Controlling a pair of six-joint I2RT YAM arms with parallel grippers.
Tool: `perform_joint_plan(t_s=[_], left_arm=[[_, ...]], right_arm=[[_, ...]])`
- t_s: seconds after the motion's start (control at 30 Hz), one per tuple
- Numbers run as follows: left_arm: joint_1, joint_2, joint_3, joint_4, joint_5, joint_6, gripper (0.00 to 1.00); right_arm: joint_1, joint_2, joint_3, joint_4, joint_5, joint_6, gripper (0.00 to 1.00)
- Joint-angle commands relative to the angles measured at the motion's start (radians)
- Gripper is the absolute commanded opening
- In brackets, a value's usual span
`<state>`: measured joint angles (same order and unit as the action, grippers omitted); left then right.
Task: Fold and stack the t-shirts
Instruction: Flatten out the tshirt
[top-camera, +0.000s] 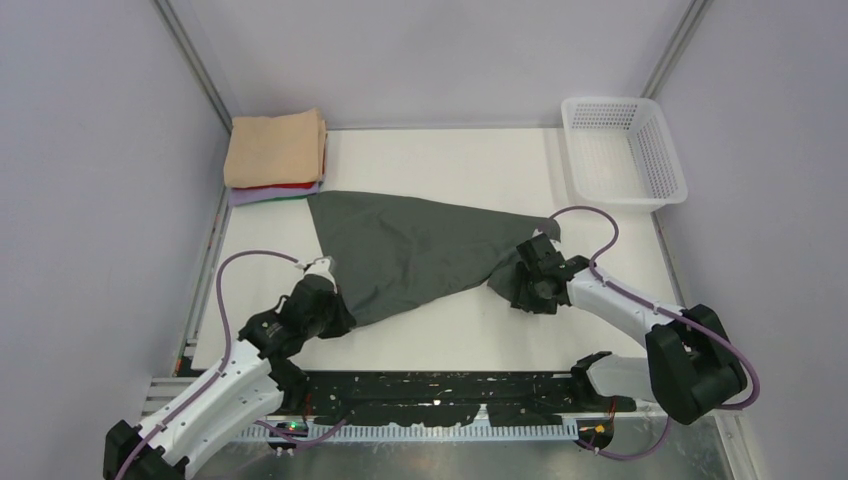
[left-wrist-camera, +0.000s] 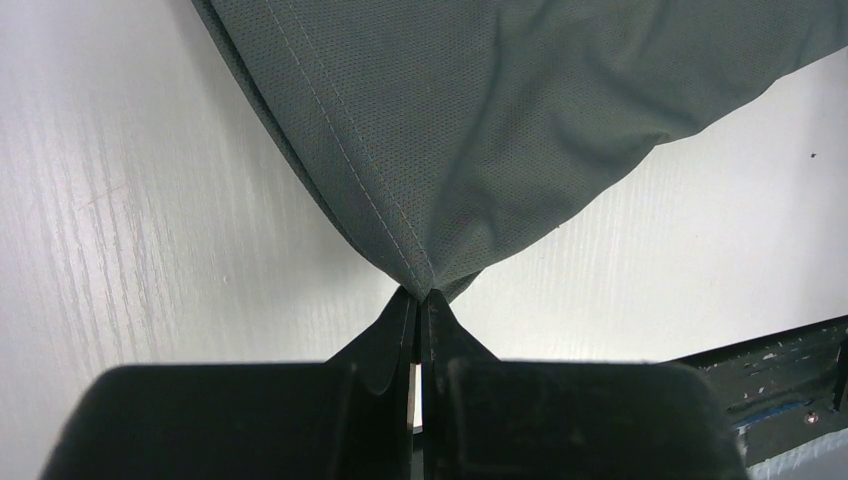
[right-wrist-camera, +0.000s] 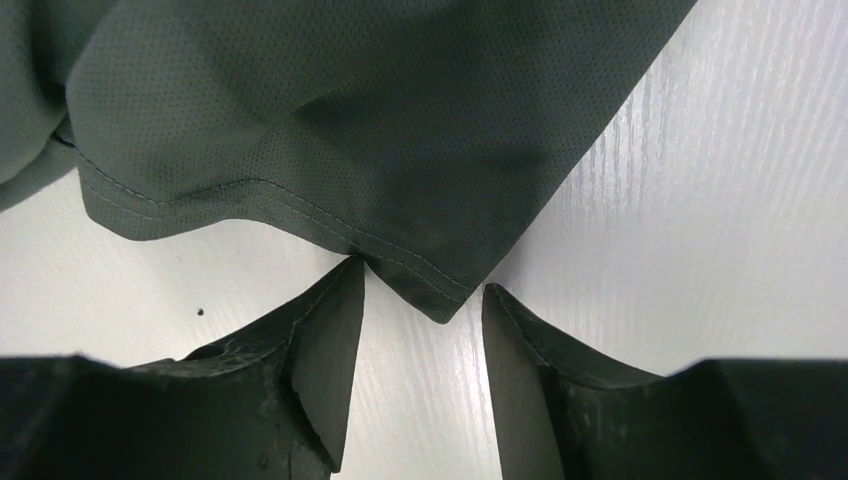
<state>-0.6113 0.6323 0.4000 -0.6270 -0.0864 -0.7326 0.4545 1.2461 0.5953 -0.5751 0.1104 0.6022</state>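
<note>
A dark charcoal-grey t-shirt (top-camera: 420, 250) lies stretched across the middle of the white table (top-camera: 450, 340). My left gripper (top-camera: 338, 312) is shut on its near left corner; in the left wrist view the cloth (left-wrist-camera: 500, 110) bunches to a point at the closed tips (left-wrist-camera: 420, 295). My right gripper (top-camera: 508, 285) stands open at the shirt's right end. In the right wrist view a hemmed corner (right-wrist-camera: 440, 290) lies flat on the table between the spread tips (right-wrist-camera: 421, 277), its hem touching the left finger. A folded stack (top-camera: 275, 150) sits at the back left, peach-tan on top of red and pale lavender.
A white mesh basket (top-camera: 625, 150) stands at the back right corner. Grey walls with metal rails close in the table on three sides. A black slotted rail (top-camera: 440, 395) runs along the near edge between the arm bases.
</note>
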Motion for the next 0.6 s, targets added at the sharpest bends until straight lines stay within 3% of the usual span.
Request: perform_joint_plan(t_s=[0.0,0.2,0.3,0.37,0.57], left_arm=[[-0.002,-0.012,-0.012,0.003,-0.020,-0.010,0.00],[-0.003,-0.011,-0.012,0.012,-0.039,-0.018,0.00],[-0.004,-0.007,-0.009,0.022,-0.053,-0.025,0.00],[-0.003,-0.004,-0.004,0.044,-0.059,-0.025,0.00],[-0.002,0.023,0.061,0.200,-0.094,0.031,0.00]], right_arm=[[0.004,0.046,-0.009,0.084,0.023,0.026,0.52],[0.004,0.100,-0.004,0.111,0.055,0.033,0.37],[0.005,0.109,-0.008,0.137,0.068,0.027,0.16],[0.003,0.095,-0.005,0.150,0.099,0.023,0.07],[-0.001,-0.007,0.051,0.224,0.237,0.020,0.05]])
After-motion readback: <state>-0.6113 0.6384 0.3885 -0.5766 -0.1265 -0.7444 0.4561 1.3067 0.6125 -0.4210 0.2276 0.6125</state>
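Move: Straddled by the right hand's half-open fingers, the t-shirt's near right corner lies almost at the finger point, about 1 cm below it. The inner notch beside this flap is some 5 cm ahead and 8 cm left of that hand; the shirt's far right corner is roughly 16 cm ahead and 5 cm right. For the left hand, already pinching the near left corner, the near right corner lies about 35 cm right, 2 cm ahead and 5 cm lower. Skimming level and forward about 4 cm, the right hand runs its fingertips into the flap at the t-shirt's near right corner while closing from half open to nearly shut, pinching the cloth by its hem edge. Its fingertips tilt forward by some 8 degrees on the way. The left hand keeps its pinch on the near left corner, easing about 1 cm forward only at the end. ##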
